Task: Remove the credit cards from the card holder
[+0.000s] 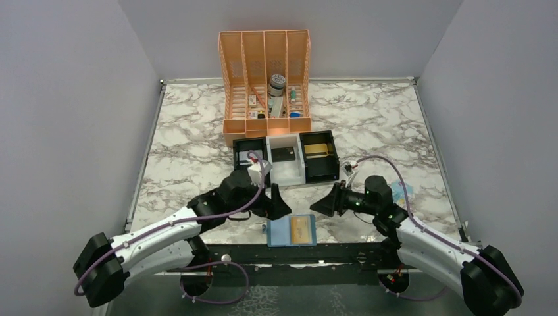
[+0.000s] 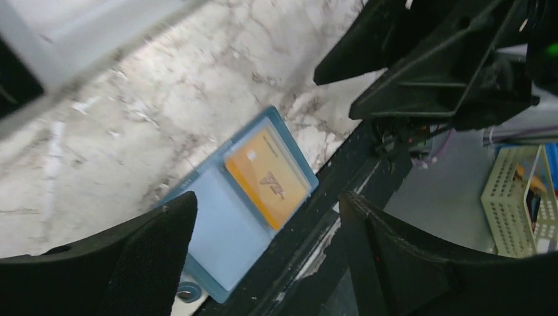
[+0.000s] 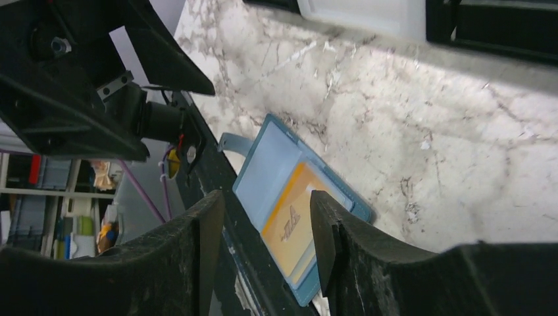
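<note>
The blue card holder (image 1: 281, 232) lies spread flat at the table's near edge, its small tab pointing left. A gold credit card (image 1: 303, 228) sits in its right panel, and the left panel looks bare. My left gripper (image 1: 279, 203) hovers just above the holder's upper left, open and holding nothing. In the left wrist view the holder (image 2: 220, 227) and card (image 2: 266, 178) show between and beyond the left gripper (image 2: 263, 214). My right gripper (image 1: 320, 205) hovers at the upper right, open and holding nothing. The right wrist view shows the right gripper (image 3: 266, 220) over the holder (image 3: 266, 168) and card (image 3: 289, 224).
A black-and-white three-compartment tray (image 1: 268, 172) stands behind the grippers. It holds a silver card, a dark card and a gold card (image 1: 317, 150). An orange file rack (image 1: 266, 85) stands further back. A pale blue packet (image 1: 403, 192) lies beside the right arm. A black strip (image 1: 329, 251) borders the near edge.
</note>
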Available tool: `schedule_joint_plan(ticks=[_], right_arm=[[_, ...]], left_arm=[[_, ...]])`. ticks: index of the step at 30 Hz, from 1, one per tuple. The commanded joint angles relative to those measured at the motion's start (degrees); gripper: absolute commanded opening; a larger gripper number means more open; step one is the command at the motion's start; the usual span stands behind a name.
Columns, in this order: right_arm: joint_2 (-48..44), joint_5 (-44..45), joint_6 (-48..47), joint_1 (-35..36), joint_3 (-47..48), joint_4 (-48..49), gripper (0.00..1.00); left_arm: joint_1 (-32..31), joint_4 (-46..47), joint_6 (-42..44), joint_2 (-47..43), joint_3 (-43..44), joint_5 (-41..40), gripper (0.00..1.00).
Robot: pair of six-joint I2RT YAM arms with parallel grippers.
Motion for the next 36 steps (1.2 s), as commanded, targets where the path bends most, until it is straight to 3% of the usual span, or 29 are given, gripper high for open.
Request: schedule_joint_plan(ticks=[1,6,16,31,36], right_arm=[[3.4,1.9,0.1,3.5,0.1,-2.6,0.48],[8.9,3.1,0.8,7.1,0.1,-1.0,0.4],[13.9,7.7,1.8,13.4,2.4,-1.5,0.29],[19.2,9.8,3.2,15.6,2.1,-1.1,0.23],[18.1,13.5,4.9,15.5,1.1,-2.3,0.17]], left_arm=[[-8.2,5.1,-4.4,4.8,0.0,-9.3,0.78],[-12.9,9.5,-7.7,8.6,-2.4,-12.1,0.7],[-15.0,15.7,-11.5,12.2,-6.6,-12.8,0.59],[-17.7,19.2,-13.1,19.9,-6.4,-12.9,0.46],[-18.2,20.8,-15.8,21.3,-7.5,-14.1,0.41]])
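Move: The credit card in the holder's right pocket lies about 6 cm back and 7 cm to the right of my left hand, some 12 cm below. The open card holder's middle is about 3 cm left of that card, and the white tray's middle is roughly 16 cm ahead of this hand and 2 cm right. From my right hand the card is some 6 cm back, 5 cm left and 9 cm down; the right black tray stands about 17 cm straight ahead. I bring both hands down over the open card holder from either side. My left sinks about 9 cm, first swinging back and right, then mostly down with more slow drift that way, towards the divider beside the card. My right drops about 7 cm while drawing back 5 and slightly left to the card's right side, its fingers dipping some 20 degrees. Both grippers narrow well, neither fully shut. ##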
